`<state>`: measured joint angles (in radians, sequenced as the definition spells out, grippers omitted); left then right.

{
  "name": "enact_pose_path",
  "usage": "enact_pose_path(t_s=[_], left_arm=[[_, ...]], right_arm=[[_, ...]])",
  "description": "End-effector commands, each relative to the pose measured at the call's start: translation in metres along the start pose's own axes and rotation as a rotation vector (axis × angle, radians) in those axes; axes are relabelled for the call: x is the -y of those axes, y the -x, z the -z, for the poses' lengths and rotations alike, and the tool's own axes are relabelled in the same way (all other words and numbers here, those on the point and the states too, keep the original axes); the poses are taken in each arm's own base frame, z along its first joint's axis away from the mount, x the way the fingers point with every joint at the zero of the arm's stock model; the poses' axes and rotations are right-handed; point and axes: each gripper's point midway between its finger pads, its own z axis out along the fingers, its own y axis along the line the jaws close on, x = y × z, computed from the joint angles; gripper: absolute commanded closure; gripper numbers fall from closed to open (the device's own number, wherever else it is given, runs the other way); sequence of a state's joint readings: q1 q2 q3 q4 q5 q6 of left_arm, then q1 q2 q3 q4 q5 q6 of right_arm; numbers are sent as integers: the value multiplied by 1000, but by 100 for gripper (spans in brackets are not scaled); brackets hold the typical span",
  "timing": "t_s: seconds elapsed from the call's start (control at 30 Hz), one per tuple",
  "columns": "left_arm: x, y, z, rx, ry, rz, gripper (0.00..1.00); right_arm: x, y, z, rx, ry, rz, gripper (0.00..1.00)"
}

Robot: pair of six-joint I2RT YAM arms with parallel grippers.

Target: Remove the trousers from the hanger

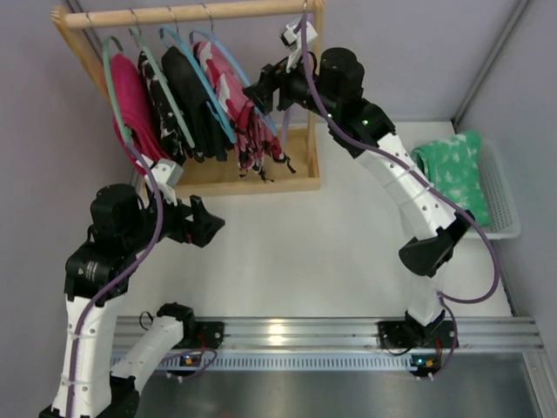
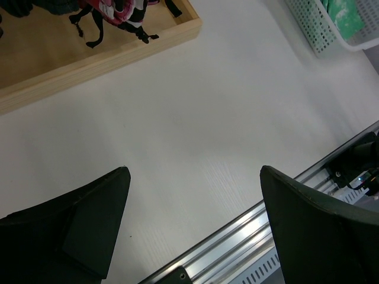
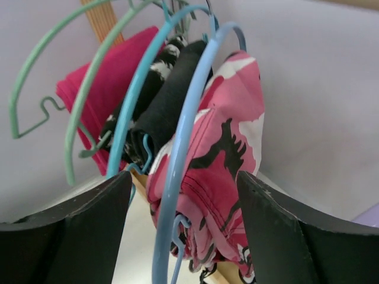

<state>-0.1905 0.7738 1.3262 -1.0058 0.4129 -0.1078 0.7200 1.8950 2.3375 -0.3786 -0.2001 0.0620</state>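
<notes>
The pink-red camouflage trousers (image 1: 246,113) hang folded over the light-blue hanger (image 1: 237,74), rightmost on the wooden rail. In the right wrist view the hanger's curved arm (image 3: 185,136) and the trousers (image 3: 228,160) sit between my open fingers. My right gripper (image 1: 261,94) (image 3: 185,174) is open, right beside the trousers, not closed on them. My left gripper (image 1: 211,228) (image 2: 195,171) is open and empty, high over the table in front of the rack. The trousers' black cords (image 2: 95,29) show at the top of the left wrist view.
A wooden rack (image 1: 300,178) with a tray base holds a magenta garment (image 1: 130,104), a black-and-white one and a black one (image 1: 193,100) on teal and blue hangers. A white basket (image 1: 500,196) with a green cloth (image 1: 452,170) stands at the right. Metal rail (image 1: 331,331) along the near edge.
</notes>
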Motion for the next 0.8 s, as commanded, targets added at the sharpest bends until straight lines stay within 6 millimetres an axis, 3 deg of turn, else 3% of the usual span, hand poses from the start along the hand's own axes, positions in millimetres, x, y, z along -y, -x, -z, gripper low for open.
enact_pose_path(t_s=[0.0, 0.17, 0.37, 0.63, 0.77], left_arm=[[6, 9, 7, 41, -14, -1, 2], [4, 7, 8, 43, -3, -4, 2], [8, 9, 7, 44, -27, 1, 2], [13, 18, 4, 50, -51, 19, 2], [12, 14, 5, 52, -47, 22, 2]], right_arm=[[-2, 23, -5, 85, -12, -15, 32], [-12, 8, -8, 47, 34, -74, 54], [-42, 11, 3, 32, 177, -195, 59], [-55, -4, -7, -15, 242, -389, 66], [-61, -2, -10, -11, 299, -489, 68]])
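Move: The near arm of the light blue hanger crosses between my right hand's open fingers, its middle some 3 cm left, 1 cm ahead and 2 cm below. From this hand, the pink trousers hang about 5 cm left, 3 cm ahead and 10 cm below; the black trousers 13 cm left, 4 cm ahead; the empty lilac hanger 8 cm right, 3 cm ahead. From my left hand, the blue hanger's near arm is roughly 21 cm ahead, 8 cm right and 14 cm higher. I narrow my right fingers around the near arm of the light blue hanger, leaving them about a third open, as the hand dips some 3 cm and edges forward. Then I carry it left and back towards the pink trousers, ending about 4 cm left of where it began, rolling the wrist some 20 degrees clockwise as seen along the fingers. ##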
